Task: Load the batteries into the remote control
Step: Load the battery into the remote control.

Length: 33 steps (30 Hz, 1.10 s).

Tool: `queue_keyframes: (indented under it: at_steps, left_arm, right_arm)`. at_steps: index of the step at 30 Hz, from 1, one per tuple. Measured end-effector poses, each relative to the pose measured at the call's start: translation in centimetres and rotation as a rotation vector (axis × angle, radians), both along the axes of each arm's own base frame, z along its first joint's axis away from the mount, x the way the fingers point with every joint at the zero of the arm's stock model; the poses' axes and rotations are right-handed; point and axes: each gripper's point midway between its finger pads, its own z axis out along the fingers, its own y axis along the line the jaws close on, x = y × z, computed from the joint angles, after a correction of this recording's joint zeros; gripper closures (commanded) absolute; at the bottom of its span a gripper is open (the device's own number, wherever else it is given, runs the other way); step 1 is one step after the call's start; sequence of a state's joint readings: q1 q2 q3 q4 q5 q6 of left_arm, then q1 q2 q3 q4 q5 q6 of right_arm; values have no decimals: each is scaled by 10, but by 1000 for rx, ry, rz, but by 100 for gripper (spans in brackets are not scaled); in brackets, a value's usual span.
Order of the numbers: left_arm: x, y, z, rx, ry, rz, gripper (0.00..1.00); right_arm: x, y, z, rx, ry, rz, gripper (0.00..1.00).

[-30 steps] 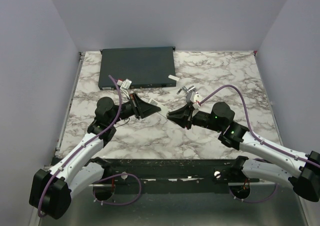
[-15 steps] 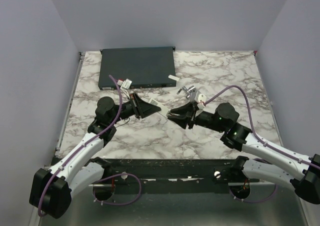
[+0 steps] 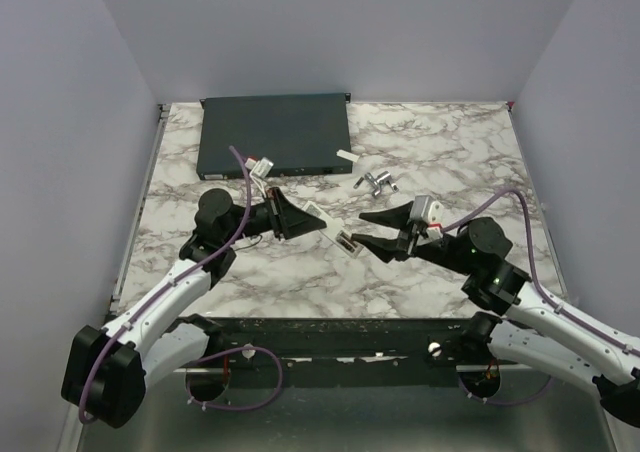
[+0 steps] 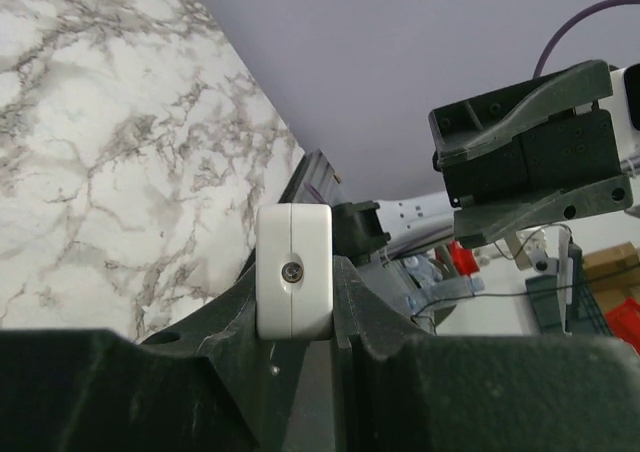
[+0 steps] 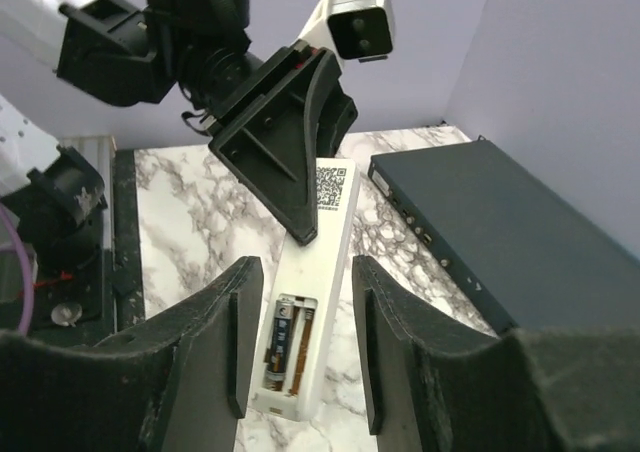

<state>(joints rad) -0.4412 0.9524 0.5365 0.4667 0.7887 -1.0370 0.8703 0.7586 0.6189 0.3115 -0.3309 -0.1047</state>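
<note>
My left gripper is shut on the white remote control and holds it level above the table. In the left wrist view the remote's end sits clamped between the fingers. The right wrist view shows the remote back side up with its battery bay open. One dark battery lies in the bay. Beside it is a thin copper-coloured strip; I cannot tell if that is a battery. My right gripper is open and empty, its fingers either side of the remote's free end, not touching it.
A large flat dark-grey box lies at the back left and also shows in the right wrist view. A small white piece lies by its right edge. Small grey pieces lie on the marble behind the right gripper.
My right gripper has drawn back to the right, off the remote, and its jaws are open. The remote's open end now shows past the left gripper, which has hardly moved.
</note>
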Motion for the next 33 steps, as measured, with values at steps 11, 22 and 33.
queue_keyframes:
  at_steps: [11,22,33]
  left_arm:
    - [-33,-24,4,34,1,-283,100]
    - [-47,-41,-25,102,146,-462,100]
    - [-61,-52,-29,113,213,-567,100]
  right_arm:
    - [-34,-25,-12,-215,-231,101,40]
    - [-66,-37,-27,-351,-360,261,28]
    - [-87,-29,-53,-408,-363,445,18]
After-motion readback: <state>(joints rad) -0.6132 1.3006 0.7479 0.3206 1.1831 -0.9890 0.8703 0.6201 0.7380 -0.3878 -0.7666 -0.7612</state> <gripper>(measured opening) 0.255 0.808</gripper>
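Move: The battery already sits in the compartment of the remote, which the left hand holds. From the empty right hand it lies about 3 cm to the left, 1 cm back and 5 cm lower; from the left hand it is roughly 4 cm right, 3 cm back and about level. From the right hand, the silver metal part is some 18 cm ahead and 5 cm right, the white cover 25 cm ahead and 1 cm left, both on the table about 22 cm below. Back towards the bases go both hands together. The right draws back some 9 cm beside the remote's battery end, sinking 5 cm and drifting right, its fingers spreading wide as the wrist rolls and swings counter-clockwise. The left keeps its pinch on the remote, carries it back and right, lowers it slightly and turns it about 30 degrees clockwise. ##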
